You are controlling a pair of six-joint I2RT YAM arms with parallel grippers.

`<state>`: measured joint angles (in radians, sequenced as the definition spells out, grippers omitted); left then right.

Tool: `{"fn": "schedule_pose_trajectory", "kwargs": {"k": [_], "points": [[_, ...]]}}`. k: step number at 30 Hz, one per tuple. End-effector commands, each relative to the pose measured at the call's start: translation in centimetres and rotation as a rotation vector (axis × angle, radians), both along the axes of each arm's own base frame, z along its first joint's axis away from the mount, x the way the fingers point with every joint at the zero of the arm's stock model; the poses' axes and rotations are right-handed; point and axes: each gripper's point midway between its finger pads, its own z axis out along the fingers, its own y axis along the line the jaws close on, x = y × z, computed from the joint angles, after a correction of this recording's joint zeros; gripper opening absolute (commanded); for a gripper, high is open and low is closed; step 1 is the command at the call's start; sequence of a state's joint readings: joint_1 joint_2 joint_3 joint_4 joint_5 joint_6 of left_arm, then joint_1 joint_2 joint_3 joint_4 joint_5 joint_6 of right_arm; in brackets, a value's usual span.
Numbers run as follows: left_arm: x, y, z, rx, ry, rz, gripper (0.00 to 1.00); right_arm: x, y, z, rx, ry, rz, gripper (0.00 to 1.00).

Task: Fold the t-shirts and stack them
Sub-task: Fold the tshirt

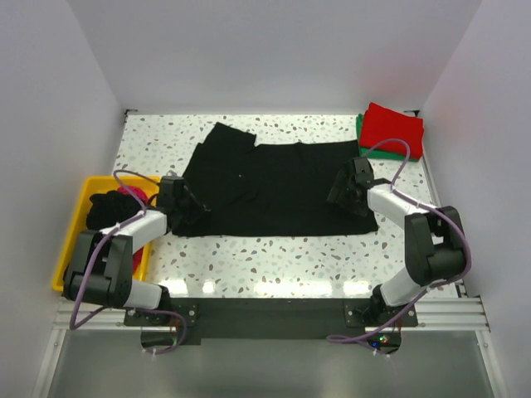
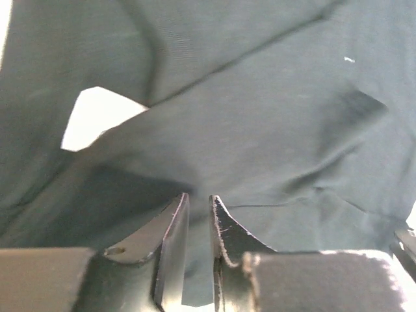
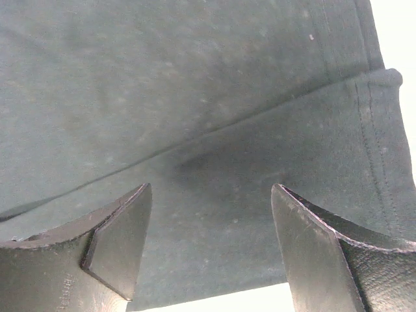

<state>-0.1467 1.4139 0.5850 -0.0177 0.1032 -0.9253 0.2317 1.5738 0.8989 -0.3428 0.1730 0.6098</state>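
Note:
A black t-shirt (image 1: 274, 186) lies spread flat across the middle of the speckled table, with a sleeve pointing toward the back left. My left gripper (image 1: 187, 207) rests low at the shirt's left edge. Its jaws (image 2: 199, 197) stand a narrow gap apart, and the black cloth (image 2: 260, 117) lies beneath them, not pinched. My right gripper (image 1: 342, 189) hovers over the shirt's right side. It is wide open (image 3: 211, 187) just above the hemmed edge of the cloth (image 3: 195, 97). A folded red t-shirt (image 1: 392, 126) sits on a green one (image 1: 365, 151) at the back right.
A yellow bin (image 1: 70, 240) stands at the left edge, holding dark cloth (image 1: 106, 207) and a bit of magenta cloth (image 1: 133, 192). White walls close in the table on three sides. Bare tabletop (image 1: 274, 261) runs between the shirt and the arm bases.

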Motion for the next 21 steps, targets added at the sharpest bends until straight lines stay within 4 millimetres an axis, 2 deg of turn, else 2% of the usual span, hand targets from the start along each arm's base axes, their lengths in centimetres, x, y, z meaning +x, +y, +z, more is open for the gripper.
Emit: {"fn": "schedule_pose_trajectory", "kwargs": {"k": [1, 5, 8, 14, 15, 21], "points": [[-0.7, 2.3, -0.5, 0.076, 0.012, 0.125, 0.22, 0.0, -0.3, -1.5, 0.02, -0.001, -0.071, 0.77], [-2.7, 4.1, -2.0, 0.155, 0.105, 0.187, 0.2, -2.5, -0.6, -4.5, 0.044, 0.08, -0.124, 0.78], [-4.5, 5.5, -2.8, 0.207, 0.163, 0.24, 0.2, -4.6, -0.5, -5.3, 0.088, 0.11, -0.155, 0.77], [-6.8, 6.8, -2.3, 0.235, 0.169, 0.302, 0.21, -9.1, -1.2, -5.3, 0.111, 0.154, -0.218, 0.78], [-6.8, 6.8, -1.9, 0.229, 0.155, 0.305, 0.22, -9.4, -1.1, -4.7, 0.123, 0.142, -0.218, 0.79], [-9.0, 6.8, -2.2, 0.216, 0.181, 0.303, 0.23, -14.1, -1.2, -5.2, 0.154, 0.222, -0.238, 0.79]]}}
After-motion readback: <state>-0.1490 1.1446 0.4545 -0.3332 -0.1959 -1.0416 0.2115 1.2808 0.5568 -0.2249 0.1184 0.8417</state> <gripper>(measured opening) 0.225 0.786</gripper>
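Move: My left hand hovers some 2 cm over the black t-shirt. Its near left corner lies about 7 cm back and 8 cm left, a small white gap in the cloth about 3 cm ahead and 4 cm left. My right hand is some 2 cm above the t-shirt's folded strip, straight below it; the near right corner is about 7 cm back and 8 cm right, the red-and-green stack some 24 cm ahead and 13 cm right. I set both hands down on the cloth, sinking barely 2 cm, then draw them back towards me. My wide-open right fingers press onto the folded strip and drag it back about 6 cm. My nearly shut left fingers go 7 cm back and 6 cm left towards the near left corner, skimming over the cloth and turning counter-clockwise some 15 degrees, while the right wrist turns slightly clockwise. ##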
